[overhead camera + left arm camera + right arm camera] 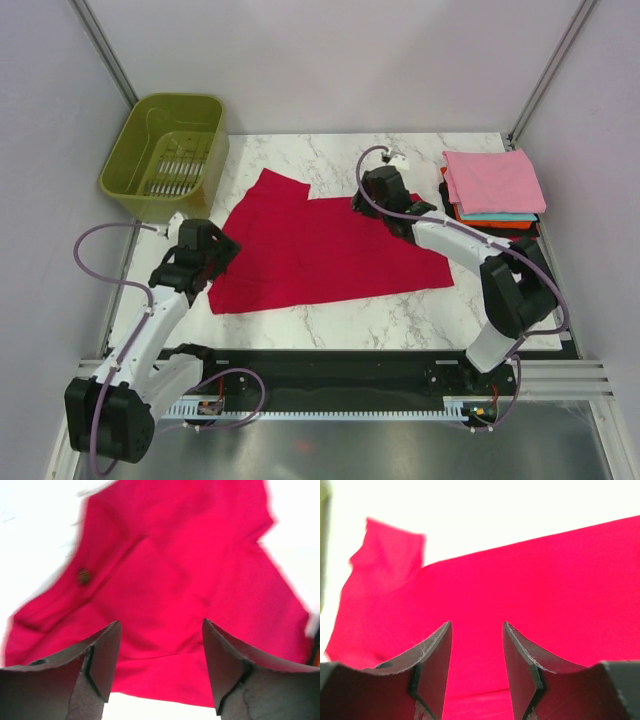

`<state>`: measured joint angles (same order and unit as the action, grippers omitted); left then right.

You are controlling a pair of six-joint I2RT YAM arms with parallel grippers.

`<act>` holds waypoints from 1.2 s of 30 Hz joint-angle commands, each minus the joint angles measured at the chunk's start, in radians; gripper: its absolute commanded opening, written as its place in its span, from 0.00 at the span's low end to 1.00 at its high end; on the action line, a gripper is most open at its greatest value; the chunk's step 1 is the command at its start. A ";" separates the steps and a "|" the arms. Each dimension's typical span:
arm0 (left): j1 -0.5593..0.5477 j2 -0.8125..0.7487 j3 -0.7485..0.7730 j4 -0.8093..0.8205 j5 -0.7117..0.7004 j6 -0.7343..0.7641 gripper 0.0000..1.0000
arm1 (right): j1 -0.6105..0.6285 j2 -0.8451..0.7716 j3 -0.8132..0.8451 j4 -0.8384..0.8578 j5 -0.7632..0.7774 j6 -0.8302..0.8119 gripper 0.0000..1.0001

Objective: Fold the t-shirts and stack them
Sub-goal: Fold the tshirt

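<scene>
A crimson red t-shirt (320, 250) lies spread flat in the middle of the marble table (330, 320). My left gripper (222, 262) hovers at the shirt's left edge. In the left wrist view it (162, 630) is open, with the red cloth (175, 570) beneath and nothing between its fingers. My right gripper (360, 204) is over the shirt's far edge. It (477, 627) is open above the cloth (545, 580) and holds nothing. At the back right is a stack of folded t-shirts with pink (493, 182) on top, then teal (505, 216), orange (458, 213) and black.
An olive-green plastic basket (165, 155) stands at the back left corner. Grey walls close in both sides and the back. The black rail with the arm bases runs along the table's near edge.
</scene>
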<state>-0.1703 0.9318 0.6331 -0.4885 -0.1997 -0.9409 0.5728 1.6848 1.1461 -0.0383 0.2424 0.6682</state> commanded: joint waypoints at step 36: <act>-0.118 0.216 0.070 0.442 0.306 0.093 0.73 | -0.202 0.420 0.388 -0.339 0.503 -0.170 0.55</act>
<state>-0.2832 1.1534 0.6910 -0.0799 0.0853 -0.8806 0.3859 2.0926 1.4971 -0.3481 0.7227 0.4923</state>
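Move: Ahead and to the right of the right hand, the t-shirt's far right corner lies about 10 cm out, 22 cm right and 10 cm below; the folded stack sits some 47 cm right and 8 cm ahead, 7 cm down. From the left hand, the shirt's jutting far-left sleeve lies roughly 30 cm ahead, 21 cm right and 10 cm below, with the green bin 33 cm ahead and 19 cm left at its height. Sweeping right over the shirt towards its far right corner, the open right hand covers some 16 cm, edging forward and sinking about 8 cm as it turns clockwise and rolls its left side down. The left hand, open too, goes forward and up off the cloth, eases back slightly, then swings right to end 10 cm over, turning clockwise about 20 degrees. ##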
